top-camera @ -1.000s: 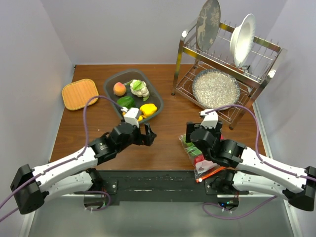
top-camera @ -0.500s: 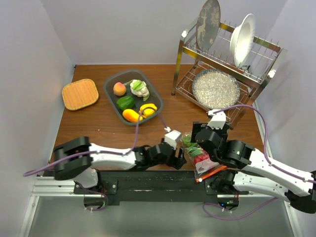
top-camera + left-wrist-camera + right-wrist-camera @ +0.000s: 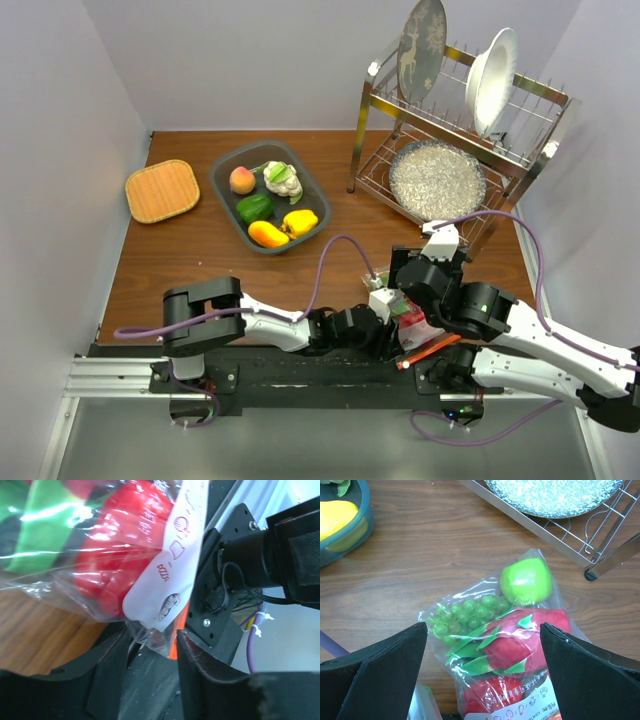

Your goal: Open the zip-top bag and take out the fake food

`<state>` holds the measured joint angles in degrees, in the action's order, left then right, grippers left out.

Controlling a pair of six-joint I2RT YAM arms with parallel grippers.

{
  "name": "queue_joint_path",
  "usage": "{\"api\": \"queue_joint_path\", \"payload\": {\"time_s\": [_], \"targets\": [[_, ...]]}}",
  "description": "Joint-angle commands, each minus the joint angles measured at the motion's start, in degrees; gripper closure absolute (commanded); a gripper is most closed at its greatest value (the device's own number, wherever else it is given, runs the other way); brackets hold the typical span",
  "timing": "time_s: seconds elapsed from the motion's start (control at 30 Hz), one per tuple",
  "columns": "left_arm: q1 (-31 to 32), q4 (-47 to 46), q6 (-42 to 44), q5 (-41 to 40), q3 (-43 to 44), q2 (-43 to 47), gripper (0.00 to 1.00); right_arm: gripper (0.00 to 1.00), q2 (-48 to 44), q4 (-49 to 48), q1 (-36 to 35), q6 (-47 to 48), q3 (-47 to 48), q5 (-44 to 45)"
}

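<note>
The zip-top bag (image 3: 495, 645) lies on the wood table at the near edge, under my right gripper (image 3: 482, 626), whose jaws stand wide open above it, touching nothing. Inside the clear plastic is the fake food: a green apple (image 3: 526, 581), green grapes (image 3: 465, 615), a red leafy piece (image 3: 530, 635) and a red pepper (image 3: 120, 565). My left gripper (image 3: 152, 652) reaches in low from the left (image 3: 390, 330). Its jaws are partly closed but still apart. Between them sit the bag's near corner and the orange-red zip strip (image 3: 175, 645), which lies against the right finger (image 3: 200, 665). The white slider is at the strip's left end.
A grey bin (image 3: 228, 185) with several toy fruits and vegetables sits at back left beside a woven mat (image 3: 162, 190). A metal dish rack (image 3: 460, 130) with plates stands at back right. The right arm's black base mount (image 3: 220, 605) is close behind the bag's corner.
My left arm swung from mid-table right and down to the bag's near corner, and its jaws narrowed around it. The right gripper shifted slightly right and stayed wide open.
</note>
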<state>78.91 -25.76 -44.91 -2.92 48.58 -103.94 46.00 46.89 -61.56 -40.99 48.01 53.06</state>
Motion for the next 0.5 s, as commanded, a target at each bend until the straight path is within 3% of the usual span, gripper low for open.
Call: {"api": "queue_joint_path", "payload": {"time_s": [0.0,0.23,0.33,0.47], "targets": [[0.4,-3.4,-1.4,1.8,3.2,-1.3,0.54,0.02,-0.3,-0.9,-0.3,-0.6,1.8,1.3],[0.4,-0.7,-1.5,2.2,5.6,-3.2,0.60,0.02,-0.1,-1.9,-0.2,-0.1,1.6,1.0],[0.4,-0.3,-1.9,1.4,5.7,-3.0,0.72,0.02,0.4,-2.3,-0.2,0.2,1.6,0.7],[-1.2,0.1,-3.9,-1.0,3.4,-1.2,0.97,0.01,0.8,-2.5,-0.3,0.7,1.7,0.5]]}}
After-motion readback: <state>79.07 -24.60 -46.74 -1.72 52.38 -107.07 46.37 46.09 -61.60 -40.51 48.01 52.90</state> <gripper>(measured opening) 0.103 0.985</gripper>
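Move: The zip-top bag's near-left corner lies about 2 cm to the left hand's right and 1 cm below, level fore-and-aft. From that hand, the red fruit inside is about 4 cm ahead and 6 cm right; the orange strip is about 1 cm back and 6 cm right. For the right hand the corner is some 13 cm back, 2 cm left and 18 cm below. The left hand creeps about 1.5 cm right into the bag's near-left corner, its half-open fingers closing to pinch it. ##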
